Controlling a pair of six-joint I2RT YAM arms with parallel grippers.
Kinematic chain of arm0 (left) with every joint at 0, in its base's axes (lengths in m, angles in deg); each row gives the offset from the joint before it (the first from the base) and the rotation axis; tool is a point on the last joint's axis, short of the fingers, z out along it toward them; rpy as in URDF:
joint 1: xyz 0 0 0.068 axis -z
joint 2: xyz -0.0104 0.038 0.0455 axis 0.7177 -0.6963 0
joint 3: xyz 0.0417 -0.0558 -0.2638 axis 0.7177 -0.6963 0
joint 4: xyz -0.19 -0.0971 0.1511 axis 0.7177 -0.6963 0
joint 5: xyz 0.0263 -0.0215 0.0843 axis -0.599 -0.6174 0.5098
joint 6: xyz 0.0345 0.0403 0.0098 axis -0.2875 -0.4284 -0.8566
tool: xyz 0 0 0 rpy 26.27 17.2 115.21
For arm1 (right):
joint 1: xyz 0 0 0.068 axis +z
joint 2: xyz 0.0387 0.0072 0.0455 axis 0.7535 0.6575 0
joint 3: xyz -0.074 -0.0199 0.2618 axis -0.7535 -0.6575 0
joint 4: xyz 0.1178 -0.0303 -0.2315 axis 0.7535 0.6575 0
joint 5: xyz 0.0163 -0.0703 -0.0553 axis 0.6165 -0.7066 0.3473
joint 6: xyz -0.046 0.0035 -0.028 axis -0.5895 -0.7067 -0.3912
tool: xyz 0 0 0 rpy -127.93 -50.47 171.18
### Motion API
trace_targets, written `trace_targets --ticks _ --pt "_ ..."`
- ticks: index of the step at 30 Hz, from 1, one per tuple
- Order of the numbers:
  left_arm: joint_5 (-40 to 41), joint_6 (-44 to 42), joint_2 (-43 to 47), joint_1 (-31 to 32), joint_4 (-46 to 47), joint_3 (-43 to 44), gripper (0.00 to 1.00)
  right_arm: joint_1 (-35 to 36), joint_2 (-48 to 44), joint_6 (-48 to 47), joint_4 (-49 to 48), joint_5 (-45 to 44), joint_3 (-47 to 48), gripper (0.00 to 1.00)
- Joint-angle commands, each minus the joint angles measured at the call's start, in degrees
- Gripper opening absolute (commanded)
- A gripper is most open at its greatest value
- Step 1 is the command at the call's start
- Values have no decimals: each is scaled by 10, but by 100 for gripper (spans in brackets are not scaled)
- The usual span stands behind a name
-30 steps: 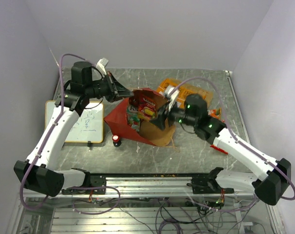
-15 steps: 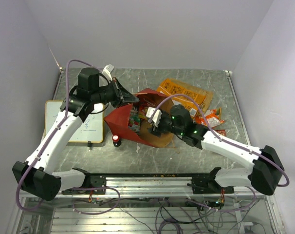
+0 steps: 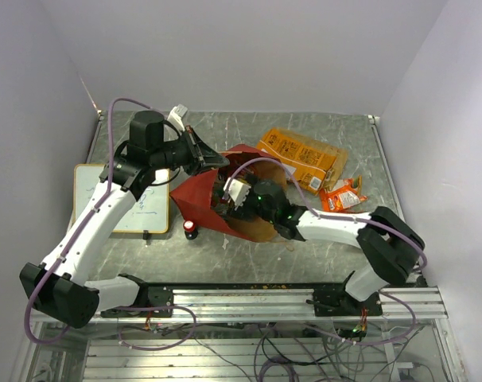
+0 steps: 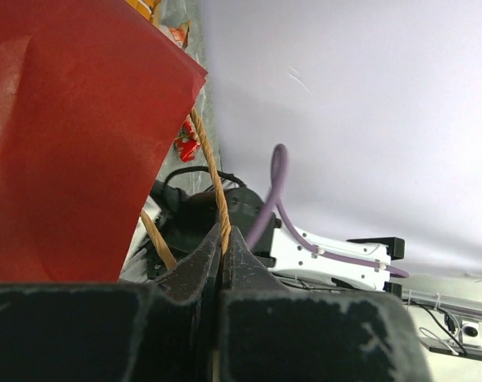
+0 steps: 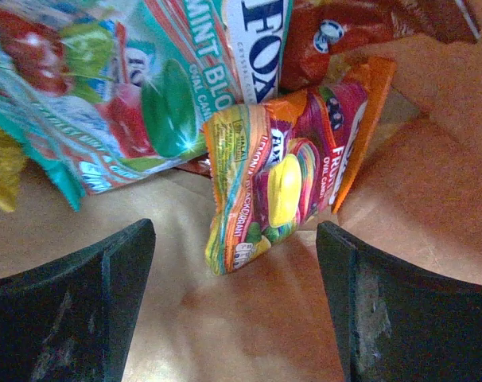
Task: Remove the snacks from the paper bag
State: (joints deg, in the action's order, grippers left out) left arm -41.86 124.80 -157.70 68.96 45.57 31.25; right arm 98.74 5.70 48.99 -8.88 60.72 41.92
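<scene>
The red paper bag (image 3: 195, 193) lies on its side with its mouth to the right. My left gripper (image 3: 212, 161) is shut on the bag's twisted cord handle (image 4: 213, 179) and holds the top edge up; the red outside of the bag (image 4: 66, 135) fills the left part of the left wrist view. My right gripper (image 3: 227, 199) is inside the bag's mouth, jaws open (image 5: 235, 267) and empty. Just ahead of its fingers (image 5: 74, 310), on the brown kraft floor, lie an orange fruit-candy packet (image 5: 281, 171), a teal mint packet (image 5: 122, 87) and a red packet (image 5: 344, 32). A large orange bag (image 3: 302, 155) and small red packets (image 3: 341, 194) lie on the table to the right.
A white board with writing (image 3: 139, 203) lies at the left of the grey table. A small red-and-black cylinder (image 3: 191, 228) stands just in front of the bag. Walls close in on both sides and at the back.
My right gripper has moved left, from the bag's mouth deeper into the bag, and its jaws now stand wider. The left gripper shifted slightly right and still holds the handle.
</scene>
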Motion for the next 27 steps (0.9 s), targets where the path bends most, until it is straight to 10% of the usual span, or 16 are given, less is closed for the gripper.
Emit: trace_targets --ticks 1,12,27 --pt "-2 2 12 6 10 8 7 3 45 -7 -95 -71 0 82" --pt "-22 -41 -3 6 -27 33 7 -2 157 -25 -182 -84 38 78" --pt "-22 -30 -26 6 -3 44 7 -6 17 21 -25 26 14 0"
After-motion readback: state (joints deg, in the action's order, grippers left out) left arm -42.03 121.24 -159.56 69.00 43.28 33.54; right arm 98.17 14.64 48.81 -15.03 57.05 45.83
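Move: The small Fox's fruits packet lies inside the paper bag, about 6 cm ahead of the right hand, 2 cm to its left and 5 cm below. The Mint Blossom bag is around 4 cm ahead of that hand and 8 cm left, with the dark red snack bag beyond, some 10 cm ahead and 6 cm left, both a little below. From the left hand, the packet lies roughly 9 cm ahead, 3 cm right and 28 cm down. Forward and down into the paper bag, about 5 cm each way and slightly left, the right hand reaches open-fingered for the fruits packet, turning a few degrees clockwise. Its fingers shut from wide open, pinching the near end of the packet as the hand starts back up some 3 cm and slightly towards the base. The left hand stays, keeping its grip at the bag's twisted handle. ##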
